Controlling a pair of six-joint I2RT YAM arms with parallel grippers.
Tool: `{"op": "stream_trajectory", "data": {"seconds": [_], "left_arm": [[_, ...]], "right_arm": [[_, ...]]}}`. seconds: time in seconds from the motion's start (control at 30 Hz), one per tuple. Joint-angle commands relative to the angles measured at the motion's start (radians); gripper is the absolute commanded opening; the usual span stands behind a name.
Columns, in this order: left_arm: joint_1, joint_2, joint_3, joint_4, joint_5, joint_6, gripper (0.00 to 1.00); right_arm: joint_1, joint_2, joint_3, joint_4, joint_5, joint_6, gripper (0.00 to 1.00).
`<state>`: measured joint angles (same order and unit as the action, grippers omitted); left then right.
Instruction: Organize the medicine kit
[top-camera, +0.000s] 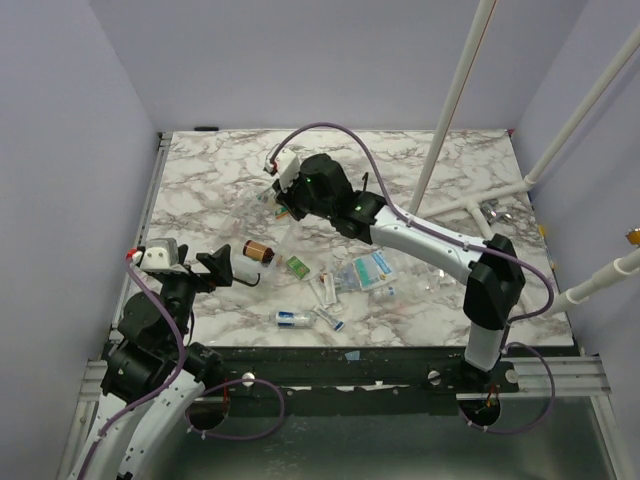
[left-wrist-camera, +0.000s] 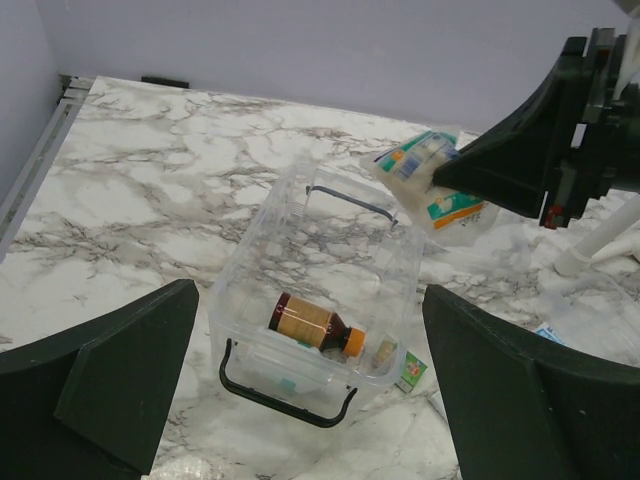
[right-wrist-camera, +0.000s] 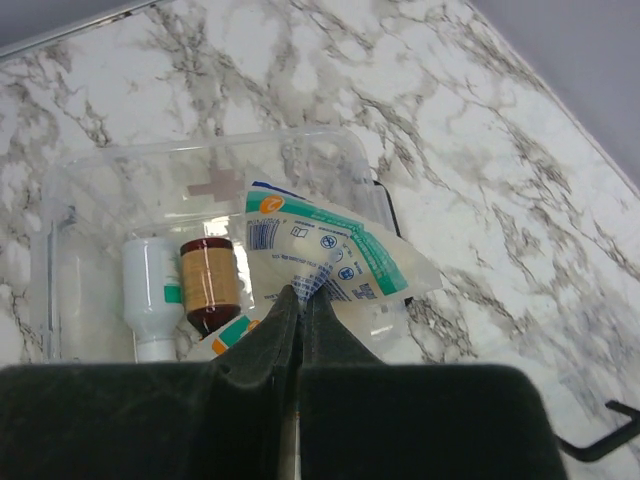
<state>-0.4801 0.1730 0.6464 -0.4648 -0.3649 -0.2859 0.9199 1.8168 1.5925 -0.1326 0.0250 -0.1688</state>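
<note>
The medicine kit (left-wrist-camera: 262, 268) is a clear box with a black handle (left-wrist-camera: 285, 397), standing open on the marble table. Inside lie a brown bottle (left-wrist-camera: 312, 325) with an orange cap and a white bottle (right-wrist-camera: 152, 290). My right gripper (right-wrist-camera: 303, 292) is shut on a white and green packet (right-wrist-camera: 330, 250) and holds it over the kit's (right-wrist-camera: 120, 160) far right corner. The same packet has orange print too. My left gripper (left-wrist-camera: 310, 400) stands wide open just left of the handle, holding nothing. Seen from above, the brown bottle (top-camera: 258, 251) lies between both grippers.
Loose on the table right of the kit are a small green box (top-camera: 298, 266), clear packets (top-camera: 368, 270), tubes (top-camera: 325, 290) and a small bottle (top-camera: 292, 318). White poles (top-camera: 455, 100) rise at the back right. The side walls stand close.
</note>
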Motion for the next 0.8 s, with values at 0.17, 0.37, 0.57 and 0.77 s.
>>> {"op": "stream_trajectory", "data": {"seconds": [0.17,0.37,0.57,0.77], "left_arm": [[0.000,-0.027,-0.010,0.016,0.022,-0.007,0.98],[0.000,-0.031,-0.011,0.019,0.029,-0.010,0.98],[-0.003,-0.035,-0.011,0.020,0.032,-0.012,0.98],[-0.004,-0.036,-0.012,0.020,0.035,-0.013,0.98]], "right_arm": [[0.000,0.219,0.226,-0.113,-0.214,-0.095,0.01],[0.000,0.355,0.355,-0.196,-0.224,-0.129,0.01],[-0.001,0.447,0.432,-0.289,-0.231,-0.168,0.01],[-0.004,0.548,0.527,-0.386,-0.183,-0.185,0.01]]}}
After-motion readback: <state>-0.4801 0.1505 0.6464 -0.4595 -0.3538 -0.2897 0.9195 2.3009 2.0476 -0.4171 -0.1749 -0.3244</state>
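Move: My right hand already holds the packet high over the near-right side of the clear box. The box's middle is about 7 cm to the left, 3 cm ahead and some 20 cm below. Within the box the brown bottle lies roughly 8 cm left and 1 cm back, the white bottle about 11 cm left and 5 cm back; the green pack is on the table 3 cm right and 5 cm back. From my left hand the box lies some 19 cm ahead, 6 cm right and 24 cm below. With my right fingers still shut on the packet, I swing left about 6 cm over the box while starting to sink, then go almost straight down, nearly 13 cm in all, towards the free space beyond the brown bottle. Meanwhile the fingers tip some 20 degrees further down and the wrist turns a little counter-clockwise. ##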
